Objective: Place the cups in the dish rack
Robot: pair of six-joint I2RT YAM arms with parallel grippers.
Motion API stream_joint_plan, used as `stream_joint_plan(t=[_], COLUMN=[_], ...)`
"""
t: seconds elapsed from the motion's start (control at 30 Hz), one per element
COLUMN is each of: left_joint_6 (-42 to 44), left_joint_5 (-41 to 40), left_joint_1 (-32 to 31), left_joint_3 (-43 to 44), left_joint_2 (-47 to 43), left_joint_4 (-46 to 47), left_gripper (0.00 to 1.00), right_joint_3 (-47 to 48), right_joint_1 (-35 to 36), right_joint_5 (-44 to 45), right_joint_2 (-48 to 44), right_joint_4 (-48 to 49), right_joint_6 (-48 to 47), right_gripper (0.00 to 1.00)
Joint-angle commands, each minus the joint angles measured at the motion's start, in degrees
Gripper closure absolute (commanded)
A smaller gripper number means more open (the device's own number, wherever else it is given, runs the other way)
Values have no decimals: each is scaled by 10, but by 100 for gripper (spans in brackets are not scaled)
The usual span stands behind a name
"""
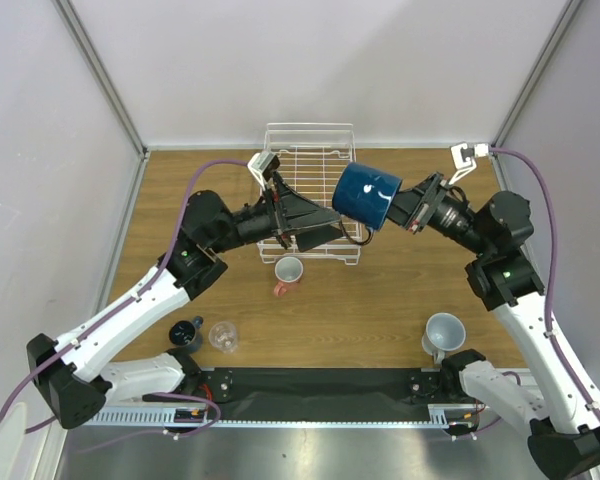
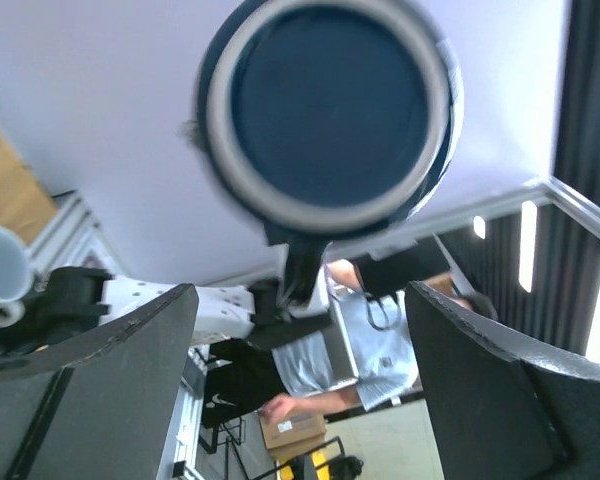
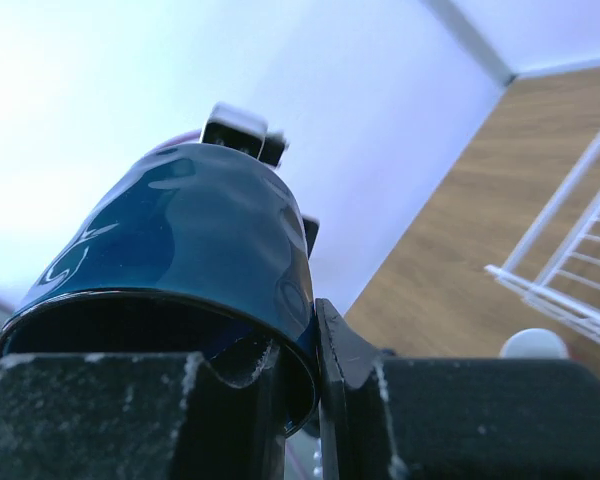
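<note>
My right gripper (image 1: 400, 206) is shut on the rim of the large navy mug (image 1: 366, 195) and holds it on its side in the air over the right edge of the white dish rack (image 1: 308, 150). In the right wrist view one finger is inside the mug (image 3: 180, 250) and one outside. My left gripper (image 1: 330, 222) is open over the rack, pointing at the mug's base (image 2: 328, 110), apart from it. The salmon-pink cup (image 1: 288, 271) lies in front of the rack. The light grey mug (image 1: 444, 331), small dark blue cup (image 1: 187, 330) and glass tumbler (image 1: 223, 336) stand near the arm bases.
The rack (image 3: 570, 270) lies at the back middle of the wooden table (image 1: 380, 300). White walls with metal posts close off the left, back and right. The black base rail (image 1: 310, 385) runs along the near edge.
</note>
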Motion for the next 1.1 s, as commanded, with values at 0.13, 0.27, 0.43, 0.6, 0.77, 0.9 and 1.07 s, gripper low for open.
stream_joint_plan(t=[0.13,0.27,0.43,0.6,0.77,0.9,1.07], left_joint_6=[-8,-2,-4,0,6,-1,9], left_joint_5=[22,23,22,25,32,39,42], left_joint_1=[-3,-13,-21,-24,-26,-28,-35], left_joint_3=[7,5,-1,6,11,10,27], left_joint_2=[-19,-20,-20,-18,-13,-6,3], left_joint_4=[72,62,67,67,48,64,58], left_gripper=[14,18,25,36,39,49,45], right_joint_3=[-7,-9,-16,-17,-17,-17,-17], right_joint_1=[75,98,115,130,141,143,144], right_joint_5=[31,66,107,117,122,118,122], right_joint_2=[-5,-8,-13,-1,7,11,11], right_joint_4=[108,108,103,105,105,111,110], right_joint_6=[13,7,6,7,5,4,2], right_gripper=[100,100,100,100,100,100,100])
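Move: To the left hand's right, about 6 cm off and nearly level with it, hangs the handle of the blue mug; the mug's body is 7 cm right and 5 cm farther out. The right hand already holds the mug by its rim, with the left gripper about 13 cm to its left and 4 cm nearer the bases. Far below the left hand, some 35 cm down, are the white cup, 7 cm out and 8 cm left, and the dish rack, centred about 25 cm out and 3 cm left. Bringing the mug base-first to the left gripper, the right hand keeps its rim pinch and travels about 4.5 cm left, first drawing back some 2 cm, then easing slightly forward. The left hand rises a little, draws back about 2.5 cm and settles, its fingers closing from wide to about half open on either side of the handle. ##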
